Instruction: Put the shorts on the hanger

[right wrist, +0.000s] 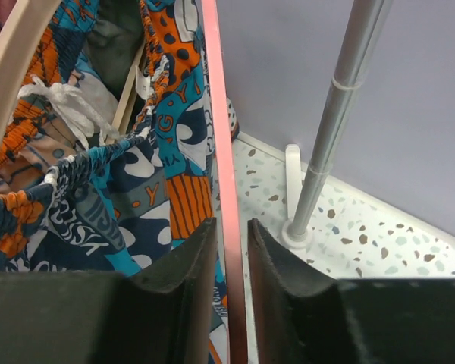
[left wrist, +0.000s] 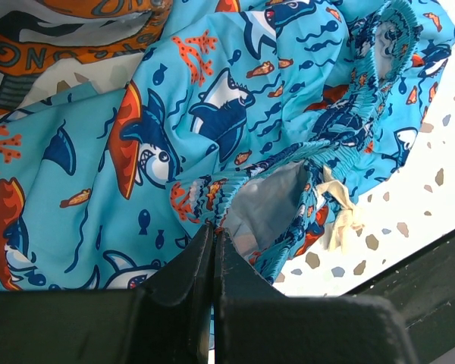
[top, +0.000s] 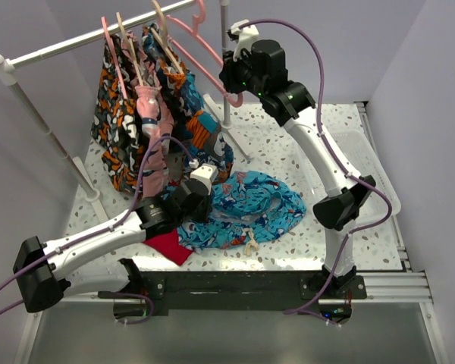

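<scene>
The blue cartoon-print shorts lie crumpled on the speckled table, white drawstring trailing toward the near edge. My left gripper is low at their left side, shut on the gathered waistband of the shorts; the fingertips pinch its edge. The salmon-pink hanger hangs from the rail at the back. My right gripper is raised beside it. In the right wrist view a thin bar of the hanger runs between my right gripper's narrowly parted jaws, with slim gaps on both sides.
A clothes rail crosses the back on a metal pole. Wooden hangers with orange-black-white garments hang left of the pink hanger. A red cloth lies under the left arm. A white tray sits along the right edge.
</scene>
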Available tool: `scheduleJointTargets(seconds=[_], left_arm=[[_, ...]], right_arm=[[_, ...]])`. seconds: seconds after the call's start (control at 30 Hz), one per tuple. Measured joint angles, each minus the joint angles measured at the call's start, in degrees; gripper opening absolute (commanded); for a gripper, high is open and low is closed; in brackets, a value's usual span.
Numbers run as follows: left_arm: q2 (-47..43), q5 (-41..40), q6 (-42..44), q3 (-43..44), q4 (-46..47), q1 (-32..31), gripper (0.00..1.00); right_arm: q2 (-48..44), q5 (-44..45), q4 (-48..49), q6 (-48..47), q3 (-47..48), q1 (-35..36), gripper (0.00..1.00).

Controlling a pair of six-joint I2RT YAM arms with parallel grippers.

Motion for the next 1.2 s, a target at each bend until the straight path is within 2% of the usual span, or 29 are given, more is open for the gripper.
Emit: scheduleJointTargets(seconds=[0.1,0.57,1.03,1.2], left_arm=[[-0.35,0.0,-0.02,0.0,-0.02,0.0,0.0],[-0.55,-0.72,-0.02,0.0,-0.59,0.0,0.0],[-0.55,-1.99,-0.13,0.02,-1.14,0.0,0.0],[-0.55,-2.8,-0.15,0.7,-2.01,0.0,0.0]], right_arm=[[0.0,-0.17,0.2,-0.07,0.07,0.0,0.0],[-1.62,-0.2,3.19,-0.22,-0.59,0.0,0.0],[-12.94,-0.17,6.93,-0.09,-13.11,0.0,0.0],[-21.05,0.37,6.78,0.76,-23.91,0.0,0.0]])
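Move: The pink hanger's lower end already lies between the right hand's still partly open fingers, right at the hand point. From there the rack post stands about 14 cm ahead and 3 cm left; the blue-orange garment hangs some 8 cm ahead, 10 cm left and 12 cm lower. The shorts lie about 18 cm back, 2 cm right and 33 cm below. From the left hand the hanger's end is some 27 cm ahead, 7 cm right and 27 cm up. The right fingers pinch the pink hanger's lower end, lift slightly and draw it about 7 cm back and rightward. ##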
